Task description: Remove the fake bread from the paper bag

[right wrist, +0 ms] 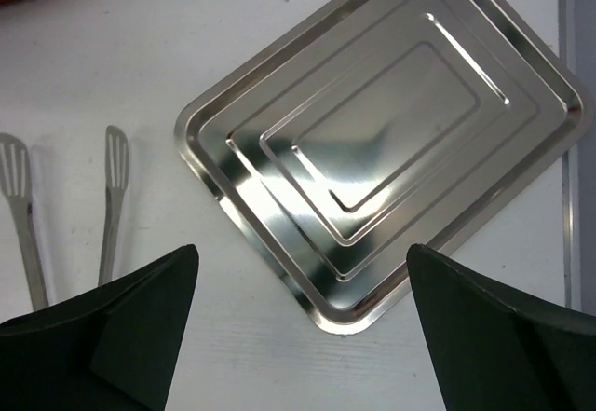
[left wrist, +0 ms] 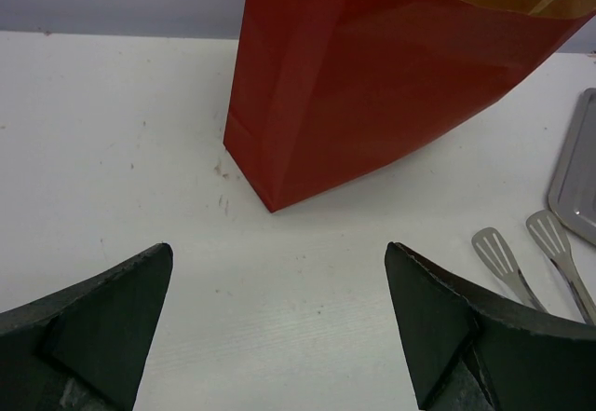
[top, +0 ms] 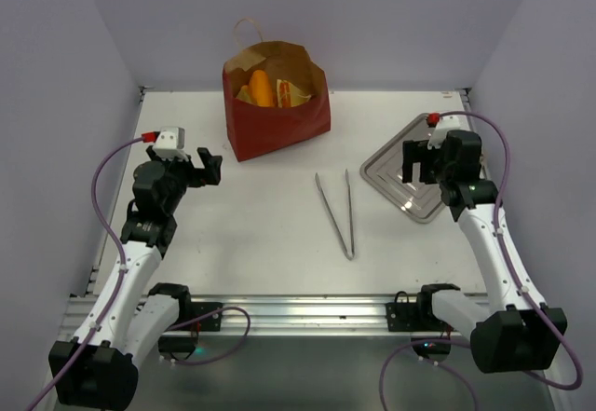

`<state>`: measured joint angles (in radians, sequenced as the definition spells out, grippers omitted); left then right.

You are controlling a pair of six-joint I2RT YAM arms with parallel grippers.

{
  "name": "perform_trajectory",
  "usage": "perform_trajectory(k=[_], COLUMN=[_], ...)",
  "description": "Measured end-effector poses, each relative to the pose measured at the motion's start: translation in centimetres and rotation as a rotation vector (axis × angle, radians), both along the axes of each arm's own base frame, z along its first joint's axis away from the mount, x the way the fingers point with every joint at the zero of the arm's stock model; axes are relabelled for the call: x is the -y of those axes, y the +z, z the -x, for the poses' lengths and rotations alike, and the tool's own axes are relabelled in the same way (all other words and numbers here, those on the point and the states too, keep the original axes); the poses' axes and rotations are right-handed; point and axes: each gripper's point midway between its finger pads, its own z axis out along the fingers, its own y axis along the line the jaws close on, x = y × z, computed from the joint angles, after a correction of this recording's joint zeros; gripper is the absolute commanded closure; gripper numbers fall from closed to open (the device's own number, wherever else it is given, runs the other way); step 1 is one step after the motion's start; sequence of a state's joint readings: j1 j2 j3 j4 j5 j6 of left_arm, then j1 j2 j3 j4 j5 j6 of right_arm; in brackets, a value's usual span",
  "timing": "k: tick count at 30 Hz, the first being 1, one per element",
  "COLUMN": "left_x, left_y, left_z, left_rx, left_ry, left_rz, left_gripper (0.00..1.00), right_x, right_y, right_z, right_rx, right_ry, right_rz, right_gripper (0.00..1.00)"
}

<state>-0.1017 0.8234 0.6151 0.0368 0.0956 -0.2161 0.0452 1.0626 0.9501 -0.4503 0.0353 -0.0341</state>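
The red paper bag (top: 277, 111) stands upright at the back middle of the table, its brown inside showing. Orange and yellow fake bread (top: 264, 89) sits inside it. In the left wrist view the bag (left wrist: 363, 85) stands ahead of the fingers. My left gripper (top: 198, 169) is open and empty, left of the bag and above the table; it also shows in the left wrist view (left wrist: 279, 322). My right gripper (top: 419, 160) is open and empty above the near corner of the silver tray (top: 396, 161); it also shows in the right wrist view (right wrist: 303, 327).
Metal tongs (top: 337, 211) lie on the table between the bag and the tray; they also show in the right wrist view (right wrist: 110, 197) and the left wrist view (left wrist: 507, 267). The silver tray (right wrist: 382, 131) holds nothing. White walls close the back and sides.
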Motion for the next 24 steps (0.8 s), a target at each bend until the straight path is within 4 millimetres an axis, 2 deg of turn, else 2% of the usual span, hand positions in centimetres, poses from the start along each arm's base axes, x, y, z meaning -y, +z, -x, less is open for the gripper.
perform_trajectory(k=[3,7,10,14,18,22,24], left_x=[0.0,0.0,0.0,0.0,0.0,-0.1,-0.1], left_y=[0.0,0.0,0.0,0.0,-0.1,-0.2,-0.2], left_z=[0.0,0.0,0.0,0.0,0.0,-0.1,-0.1], left_rx=[0.001,0.001,0.001,0.001,-0.003,-0.004,-0.004], left_ry=[0.000,0.000,0.000,-0.001,0.000,0.001,0.001], left_rz=[0.000,0.000,0.000,-0.001,-0.004,-0.012,-0.019], left_gripper=[0.00,0.00,0.00,0.00,0.00,0.00,0.00], right_x=[-1.6,-5.1,-6.6,-7.3,-7.8,-8.5,-9.9], right_y=[0.9,2.5,2.4,-0.2,-5.0,-8.3,-9.3], right_z=[0.6,2.7,3.5,2.8,1.1,1.2,1.7], right_rx=[0.031,0.113,0.113,-0.017,-0.221,-0.333,-0.354], right_ry=[0.151,0.468,0.562,0.566,0.507,0.432,0.433], right_rz=[0.017,0.064,0.046,-0.035,-0.146,-0.201,-0.176], right_gripper=[0.01,0.01,0.01,0.01,0.01,0.01,0.01])
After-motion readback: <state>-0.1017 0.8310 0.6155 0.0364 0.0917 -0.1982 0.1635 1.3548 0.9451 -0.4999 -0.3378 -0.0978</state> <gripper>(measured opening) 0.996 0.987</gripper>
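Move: The tongs' middle lies about 22 cm to the right hand's left, 2 cm back and some 19 cm below. The metal tray is about 10 cm ahead of that hand, 1 cm to its right and equally low; the paper bag stands roughly 40 cm left, 22 cm ahead, its middle 10 cm below. From the left hand the tongs lie about 34 cm right, 2 cm back and 21 cm down. Right hand, open, swings about 10 cm left towards the tongs, turning counter-clockwise, rises slightly, then drops 12 cm. ##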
